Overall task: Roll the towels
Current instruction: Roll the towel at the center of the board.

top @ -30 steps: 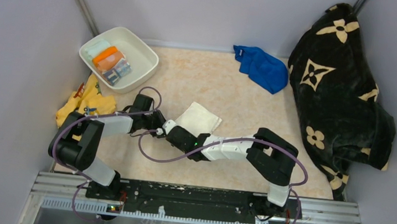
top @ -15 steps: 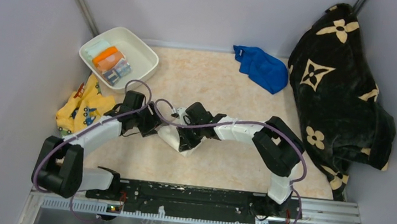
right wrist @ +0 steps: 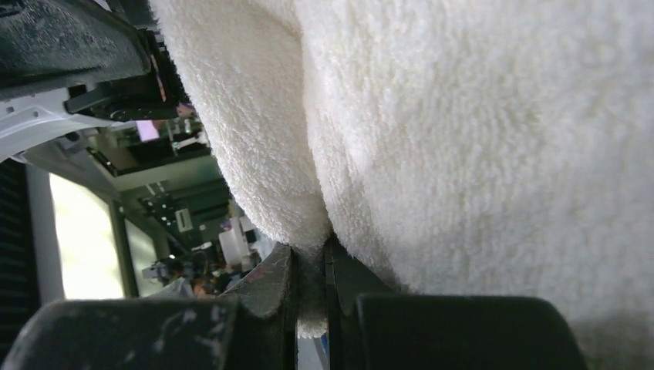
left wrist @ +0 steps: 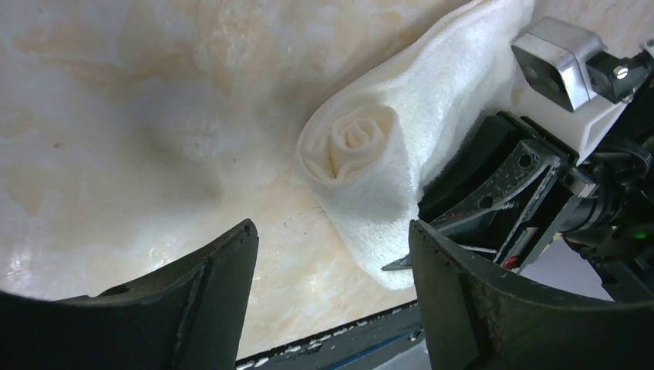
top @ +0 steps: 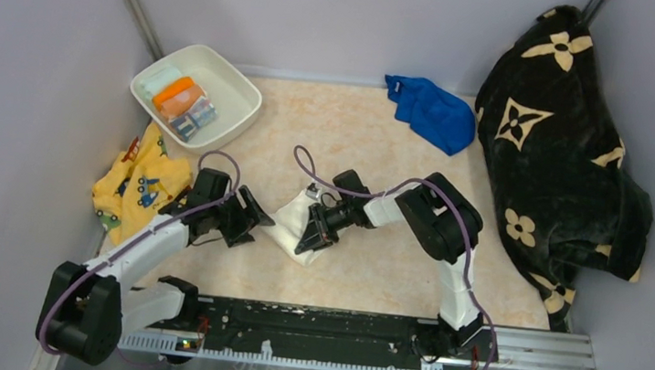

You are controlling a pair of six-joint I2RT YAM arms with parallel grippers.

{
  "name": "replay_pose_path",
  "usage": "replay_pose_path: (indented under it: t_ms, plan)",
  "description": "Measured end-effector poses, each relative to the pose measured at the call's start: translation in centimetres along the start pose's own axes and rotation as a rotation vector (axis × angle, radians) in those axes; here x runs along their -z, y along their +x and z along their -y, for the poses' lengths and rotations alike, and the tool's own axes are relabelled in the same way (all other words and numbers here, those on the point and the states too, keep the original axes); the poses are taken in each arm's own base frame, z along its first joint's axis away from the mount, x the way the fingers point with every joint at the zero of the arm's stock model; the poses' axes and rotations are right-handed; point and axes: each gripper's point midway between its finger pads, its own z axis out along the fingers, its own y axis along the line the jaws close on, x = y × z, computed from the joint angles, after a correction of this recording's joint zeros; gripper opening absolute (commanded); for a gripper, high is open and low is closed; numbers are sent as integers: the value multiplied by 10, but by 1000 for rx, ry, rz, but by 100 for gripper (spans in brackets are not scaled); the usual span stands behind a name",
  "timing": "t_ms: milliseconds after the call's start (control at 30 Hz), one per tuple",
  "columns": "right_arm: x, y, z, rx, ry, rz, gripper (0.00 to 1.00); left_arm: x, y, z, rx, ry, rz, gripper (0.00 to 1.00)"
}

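Observation:
The cream-white towel point(top: 288, 219) lies rolled in the middle of the table. Its spiral end point(left wrist: 355, 148) faces my left wrist camera. My left gripper point(top: 247, 217) point(left wrist: 332, 231) stands open just left of that end, touching nothing. My right gripper point(top: 315, 230) point(right wrist: 311, 266) is shut on a fold of the cream-white towel point(right wrist: 478, 139) at the roll's right side. The royal blue towel point(top: 432, 113) lies crumpled at the back of the table. The printed towel point(top: 187, 108) sits rolled inside the white bin point(top: 235, 82).
A yellow printed cloth point(top: 135, 185) lies by the left wall, in front of the bin. A large black blanket with cream flowers point(top: 558, 145) is piled along the right side. The black rail at the table's near edge shows in the left wrist view point(left wrist: 339, 343).
My left gripper opened and drew back left, off the towel. My right gripper shut on the towel, and its arm swung round. The towel went from lying flat to rolled.

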Motion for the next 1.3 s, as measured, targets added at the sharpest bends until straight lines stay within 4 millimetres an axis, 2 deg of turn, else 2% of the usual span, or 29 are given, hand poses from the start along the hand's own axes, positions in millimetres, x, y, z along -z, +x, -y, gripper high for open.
replay_pose_path:
  t_ms: [167, 333, 533, 733, 867, 1067, 1167, 1300]
  plan:
    - [0, 4, 0, -68, -40, -16, 0, -9, 6, 1, 24, 19, -40, 74]
    - [0, 5, 2, -89, -59, -7, 0, -28, 8, -1, 33, 9, -77, 54]
    - [5, 4, 2, -63, -5, 21, 20, -44, 12, 7, 9, 22, -112, 46]
    - [20, 4, -5, 90, 207, 82, 36, -50, 14, 12, -33, 15, -121, 44]
    - [31, 2, -19, 254, 404, 136, 45, -50, 13, 12, -60, -2, -122, 44]
    - [47, -3, -66, 534, 647, 249, 51, -52, 12, 15, -100, -27, -123, 45]
    - [43, -6, -82, 640, 746, 295, 51, -52, 12, 15, -115, -34, -123, 45]
    - [32, -7, -86, 724, 874, 324, 51, -52, 12, 14, -125, -39, -127, 46]
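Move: From the left hand, the towel roll's left end is about 2 cm ahead, 4 cm right and 4 cm down; the roll's near end is some 5 cm back and 11 cm right, already pinched by the right fingers. The unrolled flat part is about 2 cm ahead and 12 cm right of the left hand. From the right hand, the roll's left end is about 5 cm ahead and 6 cm left, level; the flat part is roughly 6 cm ahead, 2 cm right. Left goes 5 cm right, down and forward, closing on the roll's left end; right then releases, rising 9 cm. ##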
